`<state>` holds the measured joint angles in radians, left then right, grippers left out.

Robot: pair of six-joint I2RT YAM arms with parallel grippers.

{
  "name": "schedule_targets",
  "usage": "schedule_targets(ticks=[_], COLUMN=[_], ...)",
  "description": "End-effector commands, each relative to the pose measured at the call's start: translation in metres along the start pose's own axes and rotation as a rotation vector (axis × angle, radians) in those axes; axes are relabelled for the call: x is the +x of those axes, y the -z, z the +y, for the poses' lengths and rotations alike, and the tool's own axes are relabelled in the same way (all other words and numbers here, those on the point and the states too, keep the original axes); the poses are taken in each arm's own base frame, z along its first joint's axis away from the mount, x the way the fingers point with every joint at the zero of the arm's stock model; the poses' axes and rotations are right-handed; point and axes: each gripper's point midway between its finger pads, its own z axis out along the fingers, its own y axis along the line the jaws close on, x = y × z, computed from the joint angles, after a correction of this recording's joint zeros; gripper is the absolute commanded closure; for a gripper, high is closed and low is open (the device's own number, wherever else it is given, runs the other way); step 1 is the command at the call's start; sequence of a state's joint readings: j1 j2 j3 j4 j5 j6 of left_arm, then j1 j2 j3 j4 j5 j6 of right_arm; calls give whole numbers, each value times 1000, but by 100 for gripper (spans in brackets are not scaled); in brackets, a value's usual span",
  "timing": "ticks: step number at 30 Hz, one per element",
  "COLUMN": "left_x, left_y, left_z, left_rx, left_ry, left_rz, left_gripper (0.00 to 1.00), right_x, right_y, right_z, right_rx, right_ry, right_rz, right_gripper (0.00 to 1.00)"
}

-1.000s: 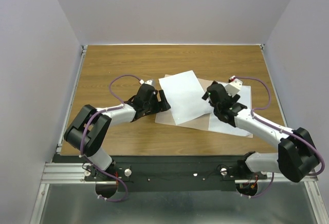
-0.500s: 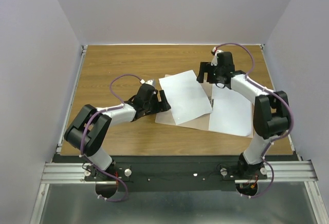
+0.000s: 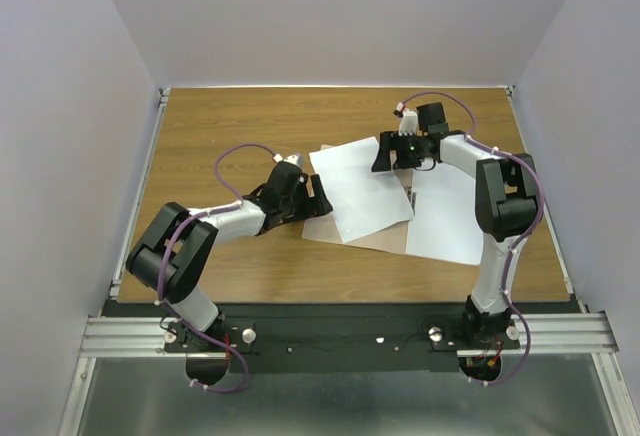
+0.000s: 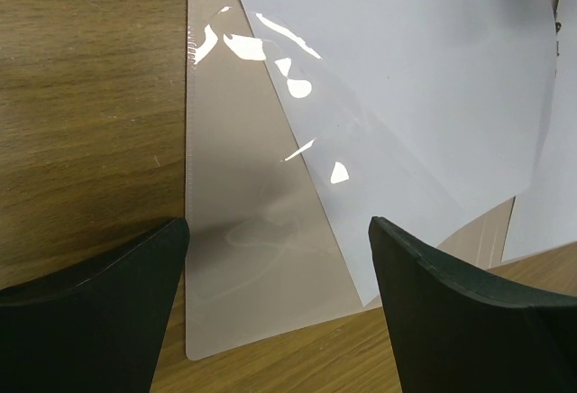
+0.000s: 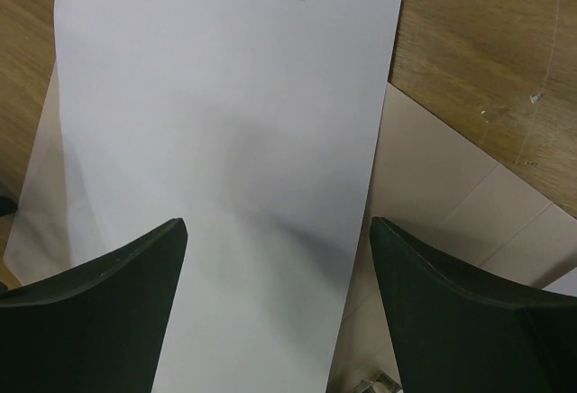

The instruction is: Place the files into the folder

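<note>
The tan folder point(image 3: 386, 239) lies open on the table under two white files. One file point(image 3: 360, 188) lies tilted across its middle, the other point(image 3: 448, 211) on its right part. My left gripper point(image 3: 318, 199) is open, low at the folder's left corner point(image 4: 243, 231), with nothing between its fingers; the tilted file point(image 4: 406, 68) lies just beyond it. My right gripper point(image 3: 386, 153) is open at the far right corner of the tilted file. In the right wrist view the file point(image 5: 225, 141) spans the gap of that gripper point(image 5: 278, 226), with the folder point(image 5: 424, 186) beside it.
The wooden table point(image 3: 230, 126) is bounded by white walls on three sides and a metal rail at the near edge. A small metal clip point(image 5: 374, 382) shows on the folder. A glossy clear layer point(image 4: 297, 95) catches glare over the folder's left part.
The right arm has swung from the right-hand file round to the far side; its gripper now faces left over the tilted file's far corner. The left arm has not moved.
</note>
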<state>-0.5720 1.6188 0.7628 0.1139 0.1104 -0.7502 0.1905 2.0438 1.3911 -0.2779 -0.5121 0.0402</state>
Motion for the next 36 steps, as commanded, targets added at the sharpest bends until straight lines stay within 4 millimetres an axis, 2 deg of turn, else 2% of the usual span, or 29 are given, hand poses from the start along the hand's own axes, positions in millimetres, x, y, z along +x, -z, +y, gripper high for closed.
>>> schedule_targets(ticks=[1, 3, 5, 7, 13, 18, 22, 23, 25, 28, 29, 33, 36], left_x=[53, 53, 54, 54, 54, 53, 51, 52, 51, 51, 50, 50, 50], left_y=[0, -1, -2, -1, -1, 0, -1, -1, -1, -1, -1, -1, -1], left_z=[44, 45, 46, 46, 46, 45, 44, 45, 44, 43, 43, 43, 43], left_rx=[-159, -162, -165, -166, -167, -168, -167, -167, -166, -163, -164, -168, -170], left_ry=[19, 22, 24, 26, 32, 37, 37, 37, 37, 37, 40, 41, 40], left_rz=[166, 166, 170, 171, 166, 163, 160, 163, 162, 161, 158, 159, 161], left_gripper=[8, 8, 8, 8, 8, 8, 8, 8, 8, 8, 8, 8, 8], right_x=[17, 19, 22, 27, 30, 30, 30, 29, 28, 24, 26, 21, 17], right_y=[-8, -9, -8, -3, 5, 9, 3, 1, -4, -8, -9, -2, 12], right_z=[-9, -10, -1, 7, 10, 11, -4, -8, -19, -26, -27, -38, -46], right_rx=[20, 20, -17, -46, -41, -50, 2, 10, 43, 61, 64, 139, 220], right_ry=[-30, -51, -81, -88, -113, -143, -140, -146, -157, -164, -169, -184, -196], right_rz=[65, 71, 80, 85, 83, 79, 83, 82, 82, 78, 82, 60, 27], right_gripper=[10, 16, 23, 25, 31, 44, 55, 64, 72, 89, 99, 99, 99])
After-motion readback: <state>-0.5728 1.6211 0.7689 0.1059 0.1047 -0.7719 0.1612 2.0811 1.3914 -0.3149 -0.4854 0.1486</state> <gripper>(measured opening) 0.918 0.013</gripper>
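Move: The loose sheet's right edge runs just under the right fingers; its middle lies about 7 cm to this hand's left, 6 cm back and some 2 cm below. The clip on the folder's spine is about 6 cm to the right and 9 cm back, and the other white sheet's middle 16 cm to the right and 11 cm back. For the left hand, the loose sheet's middle lies about 10 cm to its right and 4 cm ahead. Down at the loose sheet's right edge, the right hand first draws back about 1.5 cm, then comes forward again most of that way while sinking (2 cm in all) and drifting 1.5 cm right. The fingers shut from wide open, the right one closing leftward against the edge, as the wrist tips and turns clockwise some 5 degrees. ##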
